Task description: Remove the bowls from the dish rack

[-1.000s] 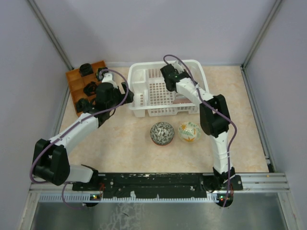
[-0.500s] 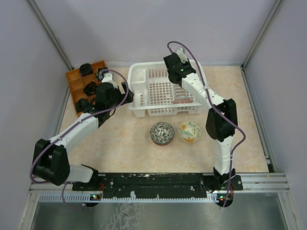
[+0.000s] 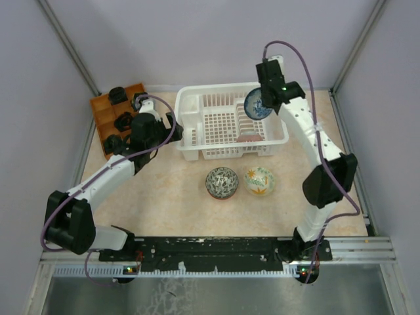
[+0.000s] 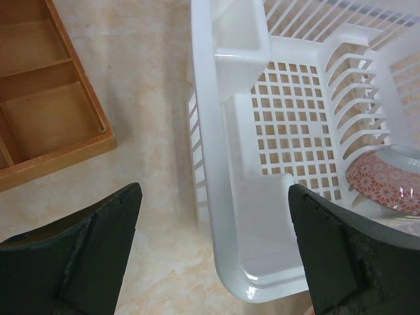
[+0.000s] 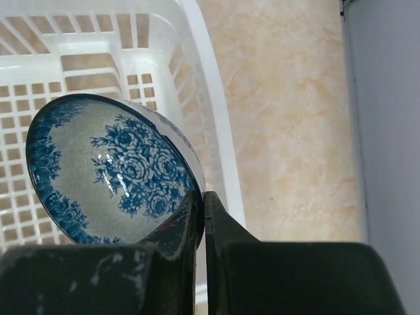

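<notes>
A blue floral bowl [image 3: 254, 105] [image 5: 111, 167] hangs tilted above the right end of the white dish rack [image 3: 223, 87] [image 5: 209, 85]. My right gripper [image 3: 266, 100] [image 5: 203, 197] is shut on its rim. An orange-red patterned bowl [image 3: 251, 138] [image 4: 387, 184] leans inside the rack near its front right. Two more bowls sit on the table before the rack: a dark patterned one [image 3: 222, 182] and a pale green one [image 3: 258, 180]. My left gripper [image 3: 172, 125] [image 4: 214, 193] is open, straddling the rack's left front corner [image 4: 210, 131] and holding nothing.
An orange-brown compartment tray [image 3: 102, 115] [image 4: 52, 111] with small dark items [image 3: 125, 121] lies left of the rack. Grey walls close in on the back and both sides. Bare table shows right of the rack.
My right arm has lifted the blue floral bowl out of the rack. The left arm has not moved.
</notes>
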Robot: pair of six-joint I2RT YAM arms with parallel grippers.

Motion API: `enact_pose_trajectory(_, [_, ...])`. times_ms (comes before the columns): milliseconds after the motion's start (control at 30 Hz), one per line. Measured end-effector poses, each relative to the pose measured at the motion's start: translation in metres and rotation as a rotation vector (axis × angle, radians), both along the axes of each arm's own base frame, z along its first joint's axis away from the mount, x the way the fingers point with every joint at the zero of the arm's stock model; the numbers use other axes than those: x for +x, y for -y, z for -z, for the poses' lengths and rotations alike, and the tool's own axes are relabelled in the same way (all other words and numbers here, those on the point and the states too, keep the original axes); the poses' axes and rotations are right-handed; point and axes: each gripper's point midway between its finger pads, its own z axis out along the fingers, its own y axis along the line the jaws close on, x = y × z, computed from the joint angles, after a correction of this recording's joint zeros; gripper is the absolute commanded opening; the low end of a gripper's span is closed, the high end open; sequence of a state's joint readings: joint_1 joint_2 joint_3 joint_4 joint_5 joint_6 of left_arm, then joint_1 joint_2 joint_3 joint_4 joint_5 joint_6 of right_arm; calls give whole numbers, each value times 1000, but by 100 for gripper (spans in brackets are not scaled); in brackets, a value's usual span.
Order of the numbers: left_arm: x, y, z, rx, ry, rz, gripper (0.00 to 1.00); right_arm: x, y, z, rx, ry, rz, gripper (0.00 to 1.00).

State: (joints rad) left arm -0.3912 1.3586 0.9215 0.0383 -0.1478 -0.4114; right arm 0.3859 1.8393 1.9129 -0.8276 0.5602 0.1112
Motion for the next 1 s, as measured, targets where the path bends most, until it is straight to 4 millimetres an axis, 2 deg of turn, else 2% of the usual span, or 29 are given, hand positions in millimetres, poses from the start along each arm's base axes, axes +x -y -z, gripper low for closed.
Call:
enact_pose_trajectory(233, [-1, 0, -5, -4, 11, 1, 99, -61, 11, -44, 196, 49, -43, 0])
enact_pose_trajectory(333, [-2, -1, -7, -6, 17, 1, 99, -91, 7, -47, 270, 47, -78, 0])
enact_pose_trajectory(400, [-2, -1, -8, -6, 15, 2, 99, -112, 5, -40, 314, 29, -95, 0])
enact_pose_trajectory(567, [-4, 0, -7, -5, 6, 7, 99, -165, 3, -5, 405, -60, -119, 0])
enact_pose_trajectory(700, [-7, -1, -17, -14, 27, 9, 99, -195, 2, 32, 452, -149, -113, 0])
enact_pose_trajectory(900, [-9, -2, -26, -22, 48, 9, 99, -221, 1, 87, 477, -271, -79, 0])
enact_pose_trajectory(1000, [-10, -2, -25, -19, 41, 10, 99, -227, -2, 106, 493, -313, -75, 0])
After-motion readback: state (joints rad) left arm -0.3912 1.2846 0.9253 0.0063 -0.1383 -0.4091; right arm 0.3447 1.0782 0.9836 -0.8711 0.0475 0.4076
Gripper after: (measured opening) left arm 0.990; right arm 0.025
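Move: The right hand holds the blue-flowered bowl by its rim, high over the rack. The yellow-flowered bowl on the table lies about 23 cm back and 4 cm to its left, some 23 cm below. The dark leaf bowl is roughly 14 cm farther left, level with it; the pink bowl in the rack is about 8 cm back and 6 cm left of the right hand. From the left hand the yellow-flowered bowl is about 15 cm back and 32 cm right. Still pinching the blue-flowered bowl's rim, the right hand swings it straight back some 23 cm, out over the rack's near wall, first rising about 5 cm and then sinking about 15 towards the yellow-flowered bowl. The wrist rolls its left side up by nearly 30 degrees and tips the fingers further down, slowing at the end. The empty left hand rises a couple of centimetres, fingers wide open. ##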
